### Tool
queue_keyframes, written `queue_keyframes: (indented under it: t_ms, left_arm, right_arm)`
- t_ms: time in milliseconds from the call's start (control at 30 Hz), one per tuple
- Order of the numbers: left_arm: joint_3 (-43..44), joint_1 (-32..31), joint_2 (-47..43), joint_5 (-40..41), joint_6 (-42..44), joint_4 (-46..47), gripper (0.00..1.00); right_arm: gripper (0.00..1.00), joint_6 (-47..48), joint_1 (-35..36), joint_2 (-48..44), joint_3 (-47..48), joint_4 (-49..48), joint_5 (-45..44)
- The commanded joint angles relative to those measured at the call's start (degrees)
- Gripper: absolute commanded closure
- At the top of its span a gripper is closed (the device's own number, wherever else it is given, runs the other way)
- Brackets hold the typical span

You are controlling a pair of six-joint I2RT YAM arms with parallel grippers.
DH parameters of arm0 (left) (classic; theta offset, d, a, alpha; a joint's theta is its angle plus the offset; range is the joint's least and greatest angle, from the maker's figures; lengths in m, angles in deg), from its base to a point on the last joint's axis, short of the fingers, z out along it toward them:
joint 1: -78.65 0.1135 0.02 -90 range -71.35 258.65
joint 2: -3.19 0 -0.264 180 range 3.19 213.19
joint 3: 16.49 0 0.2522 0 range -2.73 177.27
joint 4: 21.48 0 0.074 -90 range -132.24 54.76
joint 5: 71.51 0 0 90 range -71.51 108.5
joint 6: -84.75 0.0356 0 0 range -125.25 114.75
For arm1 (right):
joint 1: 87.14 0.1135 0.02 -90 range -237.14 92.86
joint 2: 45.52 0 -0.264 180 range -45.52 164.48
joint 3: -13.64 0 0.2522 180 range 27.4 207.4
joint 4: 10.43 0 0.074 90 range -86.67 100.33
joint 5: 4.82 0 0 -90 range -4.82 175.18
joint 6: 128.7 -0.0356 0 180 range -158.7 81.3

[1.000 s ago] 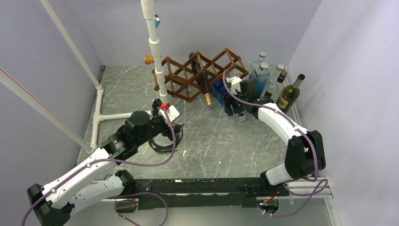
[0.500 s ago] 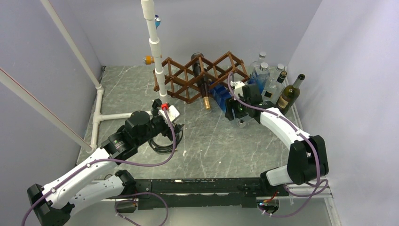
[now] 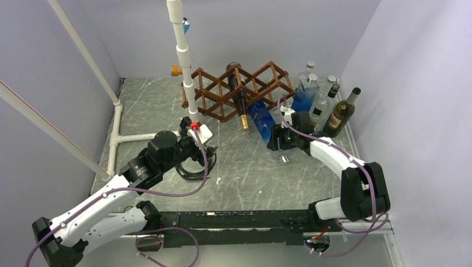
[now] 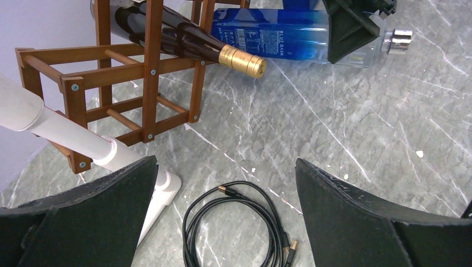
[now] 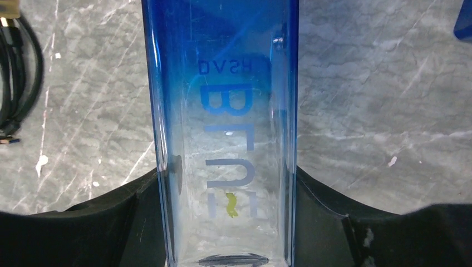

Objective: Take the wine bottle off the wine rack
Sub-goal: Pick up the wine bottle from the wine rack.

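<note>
The wine bottle (image 3: 260, 118) is a square blue-and-clear one lying neck toward me on the table, also seen in the left wrist view (image 4: 267, 39). My right gripper (image 3: 281, 140) is shut on it near the neck; in the right wrist view the bottle (image 5: 222, 111) fills the gap and both fingers (image 5: 111, 222) press its sides. Its base end lies at the front of the dark brown wine rack (image 3: 222, 92), whose lattice (image 4: 150, 61) holds a dark bottle with gold foil (image 3: 240, 105). My left gripper (image 4: 225, 167) hangs wide open over the table, left of the rack.
A coiled black cable (image 4: 239, 222) lies under the left gripper. A white PVC pipe frame (image 3: 183, 55) stands left of the rack. Several upright bottles (image 3: 328, 103) crowd the back right corner by the wall.
My right arm has drawn back toward me, lowering the blue bottle's neck end toward the table. The left arm has not moved.
</note>
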Motion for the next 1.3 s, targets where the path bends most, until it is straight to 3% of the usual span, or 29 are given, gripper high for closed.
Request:
queue_keyframes:
  t_ms: [0, 733, 867, 1133, 1267]
  left_arm:
    - [0.82, 0.27, -0.85, 0.77, 0.79, 1.58, 0.01]
    - [0.39, 0.26, -0.95, 0.05, 1.31, 1.96, 0.01]
    - [0.04, 0.26, -1.13, -4.68, 2.43, 2.57, 0.01]
    - [-2.32, -0.83, -0.22, -23.7, 5.55, 6.01, 0.01]
    - [-5.86, -4.7, -1.56, -21.77, 10.06, 8.97, 0.01]
  right_arm:
    - [1.0, -4.18, -2.27, -5.78, -0.81, -5.75, 3.46]
    - [1.0, 0.9, -7.91, -12.15, -1.44, 2.77, 10.45]
    - [1.0, 5.88, -7.91, -12.01, 1.65, 8.37, 11.53]
    - [1.0, 19.39, -7.59, -11.58, 8.09, 22.08, 13.41]
    - [1.0, 25.22, -6.91, -11.28, 11.09, 28.98, 12.85]
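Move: The right hand already grips the blue bottle near its neck; the bottle's middle is about 4 cm ahead, 2 cm left and level with the grip. From that hand the wine rack is centred some 20 cm ahead, 15 cm left and 5 cm up, the gold-necked bottle in it 18 cm ahead, 15 cm left, 6 cm up; the standing blue bottle is 15 cm ahead, 11 cm right, 6 cm up. From the left hand the held bottle lies 8 cm ahead, 24 cm right, 19 cm below. Back and up, with some drift to the right, the right hand draws the gripped blue bottle away from the rack, about 5 cm back and 4 cm up, pausing its climb midway; it first tips its left side up, then undoes that and swings some 10 degrees counter-clockwise. Late on, the wide-open, empty left hand goes about 6 cm diagonally back and right, turning some 20 degrees clockwise. ##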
